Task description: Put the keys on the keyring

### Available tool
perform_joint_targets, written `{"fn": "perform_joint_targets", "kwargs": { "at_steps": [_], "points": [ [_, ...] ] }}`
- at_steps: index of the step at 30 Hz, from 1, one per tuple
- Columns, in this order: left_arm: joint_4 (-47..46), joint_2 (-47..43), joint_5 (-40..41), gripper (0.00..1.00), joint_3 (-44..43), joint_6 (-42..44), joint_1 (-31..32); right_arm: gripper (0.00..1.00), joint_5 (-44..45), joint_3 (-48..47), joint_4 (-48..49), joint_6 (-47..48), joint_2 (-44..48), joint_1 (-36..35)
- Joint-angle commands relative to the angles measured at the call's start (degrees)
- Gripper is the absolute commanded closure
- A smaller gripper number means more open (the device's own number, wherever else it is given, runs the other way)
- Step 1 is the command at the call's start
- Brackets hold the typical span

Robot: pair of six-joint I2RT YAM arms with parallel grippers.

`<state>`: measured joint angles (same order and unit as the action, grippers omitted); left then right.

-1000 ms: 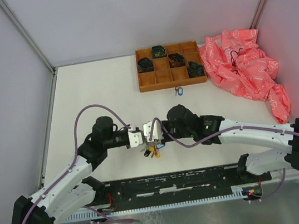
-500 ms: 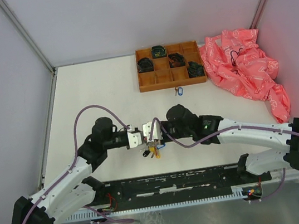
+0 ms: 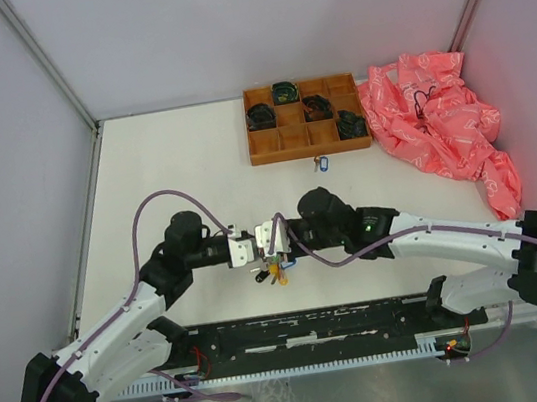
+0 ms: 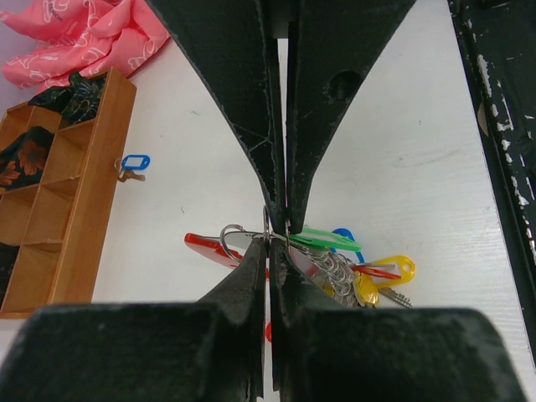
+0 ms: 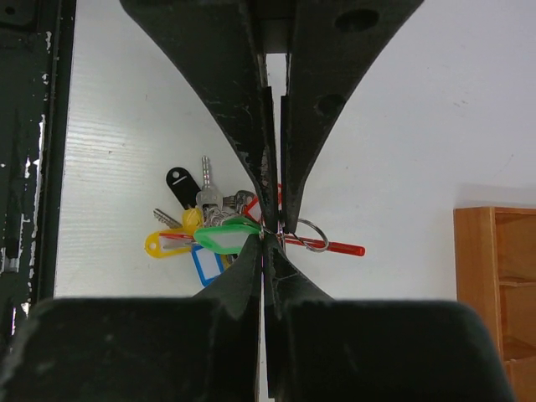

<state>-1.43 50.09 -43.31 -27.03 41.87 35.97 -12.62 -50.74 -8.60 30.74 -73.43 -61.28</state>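
Note:
The keyring (image 4: 266,219) is a thin silvery wire ring carrying a bunch of keys (image 3: 271,273) with green (image 5: 222,237), yellow (image 5: 163,243), black (image 5: 180,184) and blue tags, plus a red strap (image 5: 343,248). My left gripper (image 3: 253,251) (image 4: 270,244) and right gripper (image 3: 267,245) (image 5: 266,239) meet tip to tip over the table's near middle. Both are shut on the ring wire, and the bunch hangs below them just above the table. A loose key with a blue tag (image 3: 321,163) (image 4: 134,162) lies in front of the tray.
A brown wooden compartment tray (image 3: 305,139) with dark coiled items stands at the back centre. A crumpled pink bag (image 3: 439,125) lies at the back right. A black rail (image 3: 317,325) runs along the near edge between the arm bases.
The joined grippers and the hanging bunch have barely moved. Both grips are unchanged.

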Motion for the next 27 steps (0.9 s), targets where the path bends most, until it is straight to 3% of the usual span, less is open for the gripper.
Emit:
{"fn": "perform_joint_targets", "kwargs": {
  "at_steps": [1,9,14,27],
  "points": [
    [-7.06,-0.6,-1.72,0.97,-2.4,-1.77,2.27,0.99,5.48,0.42,2.84,1.31,0.22,-1.31],
    [-4.72,-0.94,-0.28,0.97,-2.67,0.4,2.26,0.99,10.58,3.12,-1.86,-1.35,4.52,-0.59],
    [-6.77,-1.19,-0.28,0.97,-1.7,-0.74,2.27,0.99,12.22,5.94,0.31,-2.06,5.79,-0.19],
    [-9.84,0.64,-2.02,0.97,-0.46,-2.68,2.11,0.99,3.7,14.69,11.57,-2.77,12.93,2.51]
  ]
}}
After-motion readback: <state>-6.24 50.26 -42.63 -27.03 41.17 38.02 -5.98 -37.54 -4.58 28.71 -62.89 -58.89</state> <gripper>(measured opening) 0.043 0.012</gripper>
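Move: The left fingers pinch the keyring wire about 1 cm to the left of the right fingertips, at nearly the same height; the right fingers hold the green-tagged key, which lies about 1 cm to the right of the left hand. From the right hand, the keyring's red tip is some 4 cm forward and 1 cm lower. The yellow tag hangs roughly 6 cm back, straight behind and 5 cm lower, the blue tag 4 cm back, 2 cm right, equally low. The right hand draws the green-tagged key away from the keyring, about 5.5 cm to the right, dipping nearly 4 cm on the way before it rises again by about 1 cm, its shut fingers keeping their pinch while the wrist swings some 10 degrees clockwise. The left hand keeps hold of the keyring wire and eases up about 1.5 cm and right about 1 cm, lifting the keyring a little as the gap between the two sets of fingertips opens. ##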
